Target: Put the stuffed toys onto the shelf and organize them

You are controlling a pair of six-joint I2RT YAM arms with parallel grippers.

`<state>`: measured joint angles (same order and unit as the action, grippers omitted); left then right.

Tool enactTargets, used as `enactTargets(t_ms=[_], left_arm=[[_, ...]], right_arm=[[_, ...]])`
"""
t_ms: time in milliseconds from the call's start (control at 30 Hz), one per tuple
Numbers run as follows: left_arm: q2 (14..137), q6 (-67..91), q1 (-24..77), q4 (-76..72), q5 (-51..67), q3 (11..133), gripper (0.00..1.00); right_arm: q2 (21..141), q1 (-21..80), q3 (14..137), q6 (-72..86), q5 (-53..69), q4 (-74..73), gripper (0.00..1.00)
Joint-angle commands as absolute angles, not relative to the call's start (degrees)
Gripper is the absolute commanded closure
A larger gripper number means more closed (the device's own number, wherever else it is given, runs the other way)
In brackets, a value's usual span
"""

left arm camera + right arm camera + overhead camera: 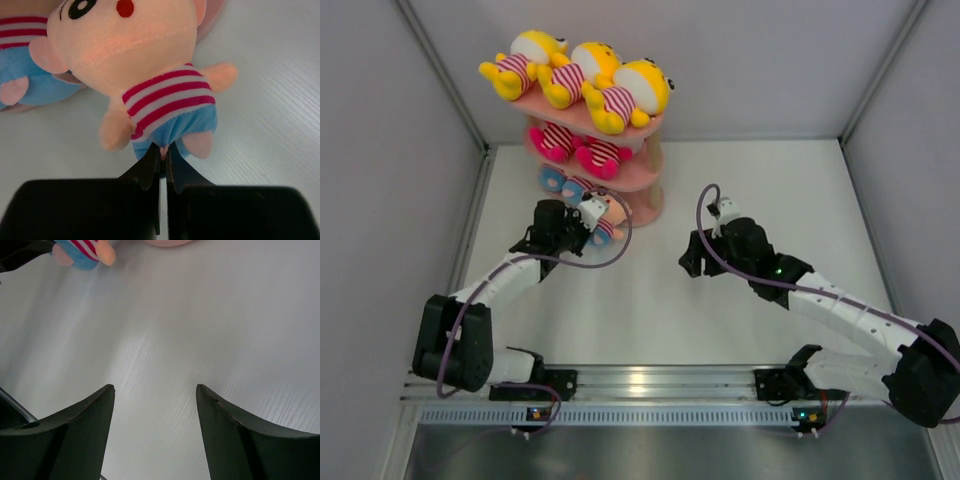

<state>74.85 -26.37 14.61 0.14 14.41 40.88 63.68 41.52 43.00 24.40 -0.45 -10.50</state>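
Observation:
The pink three-tier shelf (650, 203) stands at the back left. Three yellow stuffed toys (588, 72) lie on its top board and two pink ones (578, 147) on the middle board. A blue-bottomed toy (556, 180) lies on the lowest board, and it also shows in the left wrist view as the striped toy (22, 75) at the left edge. My left gripper (588, 222) (164, 152) is shut on the blue bottom of a peach-faced toy (150, 65) (608, 214) at the front of the lowest board. My right gripper (692, 262) (155, 390) is open over bare table, right of the shelf.
White table (650, 320) with grey walls on the left, back and right. The held toy (82, 252) and the shelf's base (165, 242) show at the top of the right wrist view. A purple cable loops off each arm.

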Motion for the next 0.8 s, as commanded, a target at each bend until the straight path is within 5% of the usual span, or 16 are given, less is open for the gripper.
enactTargets(t_ms=[0,767], left_arm=[[79.3,-25.0,14.4,-8.8,18.1,45.5,1.00],[94.7,-24.3,14.4,-23.8,19.2,52.0,0.97]], right_arm=[[61.2,42.5,42.9,23.2,-2.7,-10.5,0.34],[62.2,42.5,41.9,22.9,-3.5,-11.3,0.34]])
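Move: The left hand already grips the boy toy by its blue bottom. The free spot at the right end of the bottom shelf lies about 14 cm ahead and 8 cm to the right, a couple of centimetres lower. The nearest shelved boy toy is some 15 cm ahead and 3 cm left, and the middle shelf's front edge about 12 cm ahead, 3 cm right and 8 cm higher. From the right hand the spot is roughly 21 cm ahead, 18 cm left. The left hand pushes the boy toy head first into the bottom shelf's free right end, travelling about 8 cm forward and some 3 cm to its right, almost level, so that the head slides in under the middle shelf's edge beside the boy toys already there. It keeps its shut pinch on the toy's bottom throughout, and after a quick start it goes on more slowly while the fingertips tilt up by less than 10 degrees. ##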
